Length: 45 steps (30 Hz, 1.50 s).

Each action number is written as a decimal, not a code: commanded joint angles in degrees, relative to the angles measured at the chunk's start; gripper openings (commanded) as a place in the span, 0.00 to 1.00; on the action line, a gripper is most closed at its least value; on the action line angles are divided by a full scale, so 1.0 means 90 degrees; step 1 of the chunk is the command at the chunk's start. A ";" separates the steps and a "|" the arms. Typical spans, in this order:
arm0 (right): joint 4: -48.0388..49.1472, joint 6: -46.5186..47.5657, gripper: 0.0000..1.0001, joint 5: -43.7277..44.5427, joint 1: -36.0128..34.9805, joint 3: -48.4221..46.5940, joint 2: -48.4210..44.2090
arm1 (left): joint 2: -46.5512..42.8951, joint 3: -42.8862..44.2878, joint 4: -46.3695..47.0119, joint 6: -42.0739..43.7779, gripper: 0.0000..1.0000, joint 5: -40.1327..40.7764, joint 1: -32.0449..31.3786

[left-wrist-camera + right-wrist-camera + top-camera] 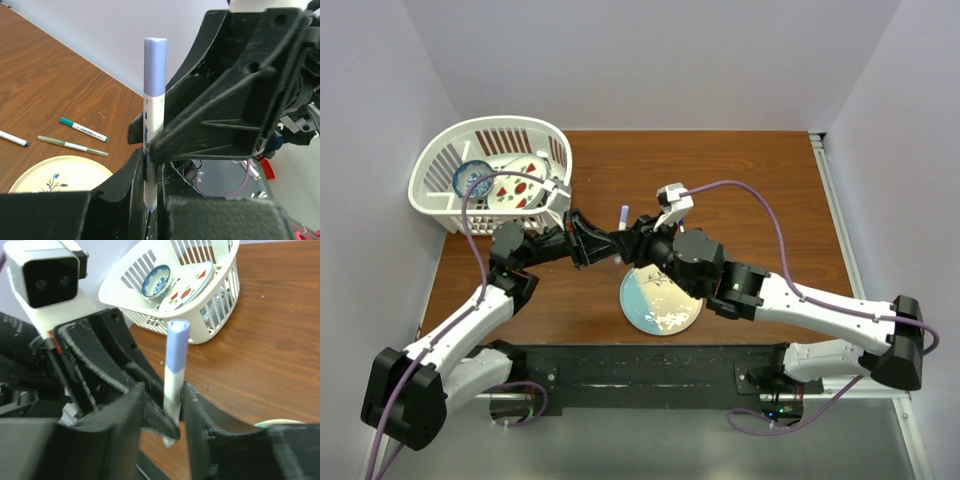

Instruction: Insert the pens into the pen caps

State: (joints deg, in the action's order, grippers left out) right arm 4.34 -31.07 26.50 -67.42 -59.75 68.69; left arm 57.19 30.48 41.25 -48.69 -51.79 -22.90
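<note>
A white pen point(151, 117) with a light purple cap point(154, 65) on its top end stands upright between the two arms, above the table. My left gripper point(150, 172) is shut on its lower end. My right gripper point(164, 392) faces the left one and is closing around the same pen point(173, 385), just below the cap point(177, 347); its right finger touches the barrel. From above, the pen point(622, 222) shows between the two grippers. Three more pens lie on the wood: a teal-ended one point(83, 129), a thin grey one point(72, 145) and a white, blue-tipped one point(12, 138).
A round cream plate point(660, 300) with a leaf pattern lies near the front middle, partly under the right arm. A white slatted basket point(490, 170) at the back left holds a blue bowl point(472, 178) and patterned plates. Walls close in the table on three sides.
</note>
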 commanded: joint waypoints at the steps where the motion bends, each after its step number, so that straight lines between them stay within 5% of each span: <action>1: 0.0494 -0.0317 0.16 -0.0454 0.0010 -0.0013 0.0103 | -0.0036 0.0041 0.0543 -0.0127 0.00 -0.0144 -0.0005; 3: 0.0534 -0.0269 0.03 -0.0416 0.0010 0.0008 0.0142 | -0.0007 0.0051 0.0621 -0.0167 0.00 -0.0192 -0.0005; 6: 0.0475 -0.0074 0.00 -0.0337 0.0078 -0.0041 0.0200 | 0.0023 0.0051 0.0641 -0.0147 0.14 -0.0329 -0.0005; 9: 0.0115 0.0209 0.00 -0.0269 0.0331 -0.0168 0.0122 | 0.0032 0.0051 0.0311 0.0047 0.39 -0.0378 -0.0005; 10: -0.0070 0.0258 0.00 -0.0298 0.0468 -0.0255 0.0093 | 0.0052 0.0070 0.0193 0.0135 0.60 -0.0485 -0.0005; 16: -0.2637 0.1059 0.00 -0.0972 0.1494 -0.0725 0.0190 | 0.0178 0.0333 -0.1514 0.1305 0.88 -0.0292 0.0005; 20: -0.4171 0.1186 0.00 -0.0903 0.2156 -0.0491 0.0191 | 0.0452 0.1017 -0.3419 0.2362 0.92 0.0393 0.0082; 26: -0.4905 0.1606 0.00 -0.1041 0.3437 -0.0246 0.0678 | 0.0267 0.1086 -0.3986 0.2665 1.00 0.0997 0.0258; 45: -0.3998 0.2056 0.14 -0.1401 0.4405 -0.0198 0.3178 | -0.0007 0.1037 -0.4057 0.2705 1.00 0.1321 0.0474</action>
State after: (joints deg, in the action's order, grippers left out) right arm -34.92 -13.76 15.73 -28.27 -61.67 96.20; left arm 57.89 37.91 4.36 -25.80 -40.23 -19.20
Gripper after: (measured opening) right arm 0.111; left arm 0.997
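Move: The lavender-capped pen stands upright, cap up, right between the right hand's open pads, its middle about 1 cm above them; it is still held near its foot by the left hand, 3 cm above that hand's point. The gap it is taken to lies 10 cm ahead, 24 right and 32 below the right hand, with the green pen 3 cm left of that gap, the teal marker 2 cm right of it, both 1 cm nearer, and the plate 14 cm left of it and 6 nearer. Right hand pinches the pen, left releases, right carries it about 28 cm down, 23 right, towards the gap. ##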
